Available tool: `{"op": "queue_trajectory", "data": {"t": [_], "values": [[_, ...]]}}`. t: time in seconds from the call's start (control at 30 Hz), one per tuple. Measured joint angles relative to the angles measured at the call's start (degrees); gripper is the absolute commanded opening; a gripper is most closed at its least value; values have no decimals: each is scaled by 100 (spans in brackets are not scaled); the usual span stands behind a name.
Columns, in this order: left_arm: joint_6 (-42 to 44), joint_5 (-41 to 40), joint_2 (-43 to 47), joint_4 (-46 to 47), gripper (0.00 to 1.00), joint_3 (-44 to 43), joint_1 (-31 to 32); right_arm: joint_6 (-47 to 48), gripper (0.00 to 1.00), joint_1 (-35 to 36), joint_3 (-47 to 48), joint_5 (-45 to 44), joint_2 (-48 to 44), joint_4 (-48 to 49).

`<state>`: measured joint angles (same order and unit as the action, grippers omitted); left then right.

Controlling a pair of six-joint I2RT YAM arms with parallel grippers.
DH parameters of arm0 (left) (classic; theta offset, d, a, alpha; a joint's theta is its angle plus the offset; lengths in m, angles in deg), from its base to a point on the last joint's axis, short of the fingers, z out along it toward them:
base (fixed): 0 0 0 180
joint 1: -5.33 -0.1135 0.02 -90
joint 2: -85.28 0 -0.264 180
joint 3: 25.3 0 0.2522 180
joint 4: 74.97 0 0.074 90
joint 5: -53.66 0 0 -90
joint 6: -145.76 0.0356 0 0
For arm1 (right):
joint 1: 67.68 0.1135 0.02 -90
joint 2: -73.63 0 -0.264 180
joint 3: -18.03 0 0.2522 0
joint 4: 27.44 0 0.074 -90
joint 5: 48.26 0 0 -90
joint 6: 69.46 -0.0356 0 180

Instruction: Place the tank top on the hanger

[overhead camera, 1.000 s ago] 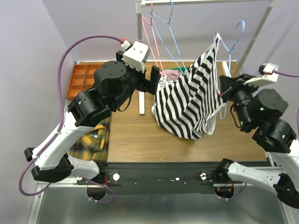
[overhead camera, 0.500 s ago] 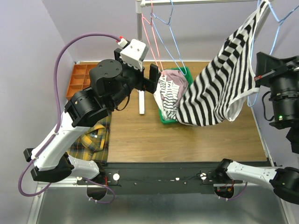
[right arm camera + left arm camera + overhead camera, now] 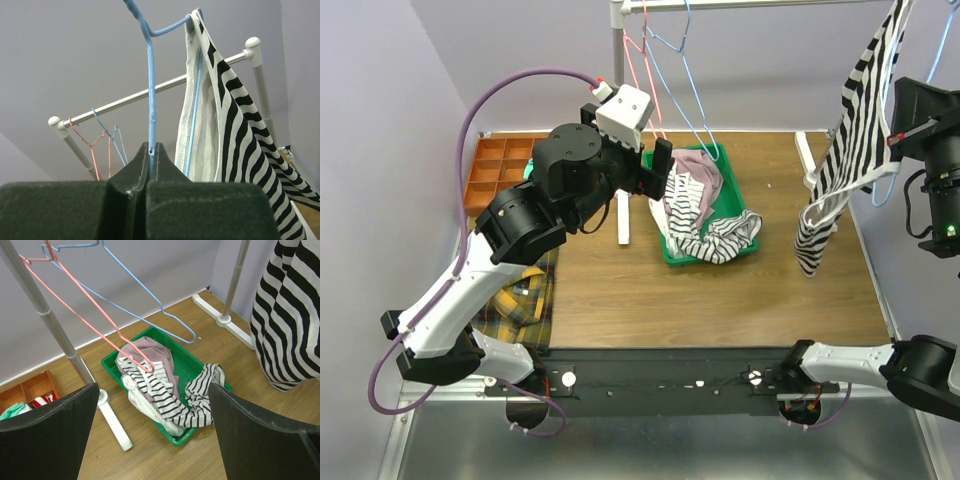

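The tank top (image 3: 860,115), with wide black-and-white stripes, hangs from the light-blue hanger (image 3: 886,188) at the far right, above the table. My right gripper (image 3: 900,130) is shut on the hanger's wire just below the hook. In the right wrist view the blue hanger (image 3: 151,100) rises from my shut right gripper (image 3: 152,148), and a strap of the tank top (image 3: 240,135) lies over the hanger's shoulder. My left gripper (image 3: 656,172) stands open over the green tray with nothing in it. The left wrist view shows the left gripper (image 3: 152,440) wide open and the tank top (image 3: 292,325) at right.
A green tray (image 3: 748,196) holds a dusty-pink garment (image 3: 698,165) and a finer-striped cloth (image 3: 715,238). A red hanger and another blue hanger (image 3: 688,85) hang on the rack rail (image 3: 760,5). An orange divided box (image 3: 500,165) and plaid cloth (image 3: 525,290) sit at left.
My right arm has lifted the hanger and the tank top up and to the right, clear of the tray. The left arm shifted slightly and stays open.
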<state>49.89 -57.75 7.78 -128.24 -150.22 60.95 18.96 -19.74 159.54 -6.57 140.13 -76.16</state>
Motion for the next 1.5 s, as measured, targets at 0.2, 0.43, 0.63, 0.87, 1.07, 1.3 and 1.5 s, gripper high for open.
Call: {"op": "queue_trajectory", "data": {"t": [0.2,0.43,0.63,0.87,1.07,1.3,1.5], "values": [[-66,72,15,15,99,55,0,-74,1,0,-527,90,-122,-214],[-280,420,240,-11,99,662,0,-595,1,-4,-3213,223,-680,-186],[-472,774,459,24,99,1290,0,-918,1,-9,-4500,267,-730,-55],[-564,1016,605,37,99,1751,0,-1204,1,-1370,-4662,1298,-616,505],[-623,1126,774,42,99,1845,0,-1388,1,-3132,-4819,2643,-293,710],[-640,1191,883,31,99,1926,0,-1438,1,-5475,-4046,4795,389,752],[-638,1193,883,-9,99,1939,0,-1506,1,-6102,-3497,5987,817,868]]}}
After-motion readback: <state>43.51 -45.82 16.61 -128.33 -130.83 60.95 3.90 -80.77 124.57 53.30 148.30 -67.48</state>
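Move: My right hand already grips the blue hanger, tank top on it. The free stretch near the rail's right end lies about 30 cm ahead of this hand, 8 cm to its right and some 7 cm lower. The right post's middle is 30 cm ahead, 14 cm right and 35 cm down; the empty blue hanger is 30 cm ahead, 24 cm left and 14 cm down. From my left hand, that stretch is 25 cm ahead, 41 cm right and 9 cm up. I drop my right hand about 24 cm, easing forward and left and tipping the fingers some 25 degrees down, then sweep it forward and well to the right towards the rail's right end, rising slightly at the close. My shut fingers keep the hanger throughout. My empty left hand stays open, sinks about 9 cm, draws back a little, tips down and turns slightly clockwise. ##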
